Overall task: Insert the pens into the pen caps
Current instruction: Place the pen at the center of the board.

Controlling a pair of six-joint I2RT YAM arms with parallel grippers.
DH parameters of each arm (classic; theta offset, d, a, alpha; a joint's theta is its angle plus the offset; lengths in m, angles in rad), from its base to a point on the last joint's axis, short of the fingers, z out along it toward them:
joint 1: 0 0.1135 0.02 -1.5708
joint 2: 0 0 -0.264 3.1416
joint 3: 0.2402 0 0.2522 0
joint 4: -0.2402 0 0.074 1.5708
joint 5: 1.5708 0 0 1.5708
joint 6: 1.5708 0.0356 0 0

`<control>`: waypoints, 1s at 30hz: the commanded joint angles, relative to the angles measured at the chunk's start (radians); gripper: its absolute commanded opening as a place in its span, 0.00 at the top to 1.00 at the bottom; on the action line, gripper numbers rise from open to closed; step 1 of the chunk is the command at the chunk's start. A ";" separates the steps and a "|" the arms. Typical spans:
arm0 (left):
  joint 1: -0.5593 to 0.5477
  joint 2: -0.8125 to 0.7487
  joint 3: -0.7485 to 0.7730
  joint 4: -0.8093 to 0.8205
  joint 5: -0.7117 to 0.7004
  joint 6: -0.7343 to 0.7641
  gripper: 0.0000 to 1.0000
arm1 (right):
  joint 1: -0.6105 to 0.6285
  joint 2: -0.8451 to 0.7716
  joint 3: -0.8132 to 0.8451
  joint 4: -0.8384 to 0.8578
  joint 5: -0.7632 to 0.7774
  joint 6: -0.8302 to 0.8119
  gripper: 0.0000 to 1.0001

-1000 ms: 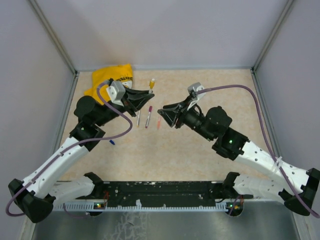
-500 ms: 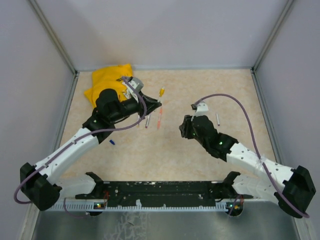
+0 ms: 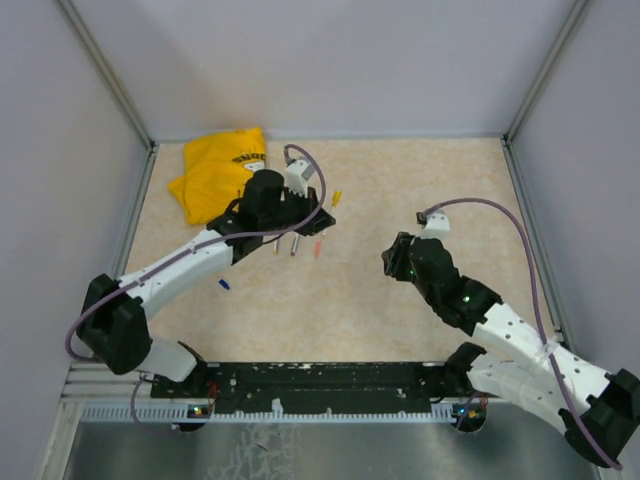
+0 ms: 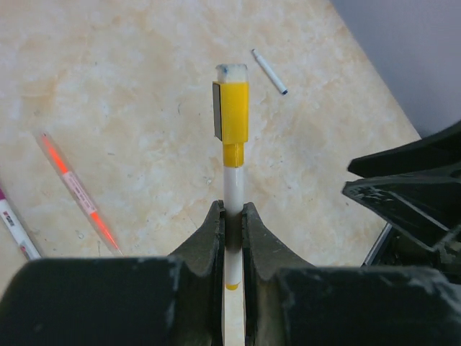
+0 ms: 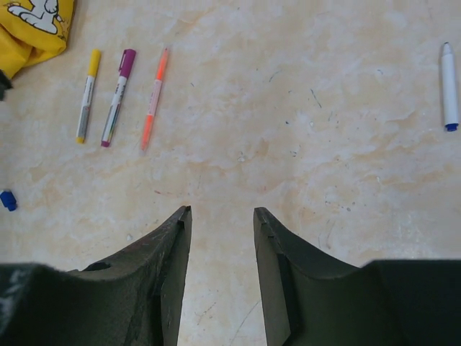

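My left gripper [image 4: 230, 210] is shut on the white barrel of a pen with a yellow cap [image 4: 234, 112] on its far end, held above the table; in the top view the gripper [image 3: 322, 208] is at mid-table with the yellow cap [image 3: 335, 197] sticking out to its right. A yellow-capped pen [image 5: 88, 94], a purple-capped pen [image 5: 117, 97] and an orange-red pen [image 5: 154, 97] lie side by side on the table. A white pen with a blue tip [image 5: 448, 86] lies alone to the right. A blue cap [image 5: 7, 200] lies loose. My right gripper [image 5: 222, 210] is open and empty above bare table.
A yellow cloth [image 3: 215, 170] lies at the back left. The blue cap [image 3: 224, 284] sits beside the left forearm. Grey walls close the table at the back and both sides. The right arm's dark body [image 4: 410, 194] shows at the right of the left wrist view.
My left gripper has carried the yellow-capped pen rightward and nearer. My right arm has drawn back to the right, away from the row of pens.
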 commanded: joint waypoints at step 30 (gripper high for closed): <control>-0.084 0.584 0.312 -0.133 -0.294 -0.301 0.99 | -0.004 -0.349 -0.127 -0.105 0.044 0.044 0.57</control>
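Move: The left hand already grips the yellow-capped pen; the bare spot for it, completing the row, lies about 6 cm ahead, 5 cm to the right and some 19 cm below. The orange pen lies about 6 cm ahead and 3 cm left of that hand, the purple-capped pen 6 cm ahead and 10 cm left, both equally low. From the empty right hand, the spot is roughly 11 cm ahead, 13 cm left and 12 cm below. Left hand lowers its gripped pen about 15 cm, tipping fingers down, forward-right towards bare board; right backs off. ##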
